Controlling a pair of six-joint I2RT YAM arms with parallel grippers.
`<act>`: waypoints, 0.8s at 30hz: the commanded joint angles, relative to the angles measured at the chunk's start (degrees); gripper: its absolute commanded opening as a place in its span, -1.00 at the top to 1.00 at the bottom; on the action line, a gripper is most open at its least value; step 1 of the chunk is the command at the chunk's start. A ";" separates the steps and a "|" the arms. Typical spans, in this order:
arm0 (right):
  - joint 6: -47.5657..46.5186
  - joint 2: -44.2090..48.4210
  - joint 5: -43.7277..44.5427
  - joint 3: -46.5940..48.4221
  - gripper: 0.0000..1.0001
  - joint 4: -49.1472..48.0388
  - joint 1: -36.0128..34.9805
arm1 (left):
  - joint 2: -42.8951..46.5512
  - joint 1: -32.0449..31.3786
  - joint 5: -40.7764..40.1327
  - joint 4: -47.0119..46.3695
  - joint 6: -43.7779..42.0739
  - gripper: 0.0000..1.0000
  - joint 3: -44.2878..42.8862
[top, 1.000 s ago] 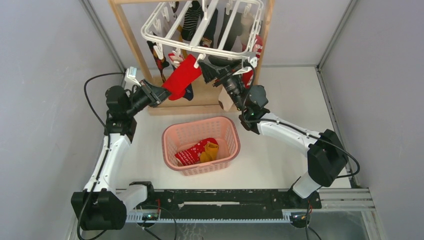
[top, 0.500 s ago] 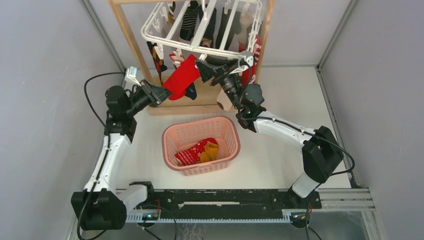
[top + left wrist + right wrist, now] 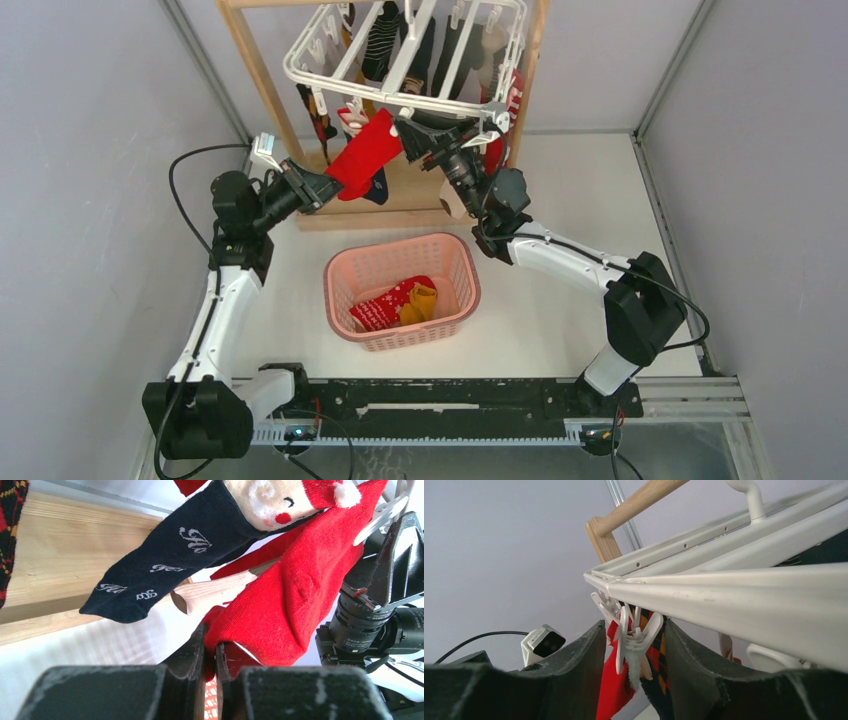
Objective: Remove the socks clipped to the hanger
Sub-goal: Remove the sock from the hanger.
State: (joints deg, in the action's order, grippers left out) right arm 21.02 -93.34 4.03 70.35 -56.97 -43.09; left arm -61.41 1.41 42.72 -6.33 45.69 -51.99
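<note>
The white hanger [image 3: 440, 100] hangs from the wooden stand with several socks clipped under it. A plain red sock [image 3: 365, 155] stretches from a front clip down to my left gripper [image 3: 322, 190]. In the left wrist view that gripper [image 3: 210, 640] is shut on the red sock [image 3: 290, 595] at its lower edge. My right gripper [image 3: 410, 130] is raised under the hanger's front bar [image 3: 734, 605]. It [image 3: 635, 625] is open, with the white clip [image 3: 636, 642] holding the red sock between its fingers; a gap shows on each side. A navy Santa sock [image 3: 175, 555] hangs beside.
A pink basket [image 3: 400, 240] sits mid-table, holding a red patterned sock [image 3: 385, 305] and a yellow one [image 3: 420, 298]. The wooden stand's post [image 3: 262, 80] and base board [image 3: 380, 215] stand behind it. Grey walls close both sides.
My right gripper has stayed under the hanger's front bar at the red sock's clip, and its jaws have narrowed a little. The left gripper holds still.
</note>
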 commanded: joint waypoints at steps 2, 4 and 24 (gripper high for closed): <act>1.22 1.31 0.42 1.90 -0.04 -3.71 0.64 | 0.22 0.38 1.14 -2.24 0.54 0.76 -2.40; 1.40 1.15 0.45 1.91 0.03 -4.01 0.64 | 0.31 0.35 1.22 -2.27 0.54 0.76 -2.33; 1.89 1.22 0.58 1.90 0.89 -3.59 0.82 | 2.28 0.35 1.75 -2.02 0.96 0.76 -1.40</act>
State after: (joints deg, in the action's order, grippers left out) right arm 22.06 -93.34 4.25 70.35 -58.50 -42.70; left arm -61.36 1.41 42.81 -6.31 45.69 -51.99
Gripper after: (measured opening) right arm 0.155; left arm 0.120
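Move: The empty-handed right gripper has the handles of the red sock's clip nearly between its fingers, about 1 cm ahead and 1 cm left. The hanger's front bar runs 3 cm ahead of this hand and 4 cm higher; the navy Santa sock hangs 8 cm left, 2 cm ahead, 10 cm lower. From the left hand, which already grips the red sock's lower end, the clip lies about 12 cm right, 6 cm ahead and 12 cm above. The right fingers begin to touch the clip's handles and pinch them together, closing from about half open to nearly shut, while that hand stays almost in place, easing about half a centimetre up and as much to the right. The left hand stays still and keeps its hold on the red sock's lower end. ##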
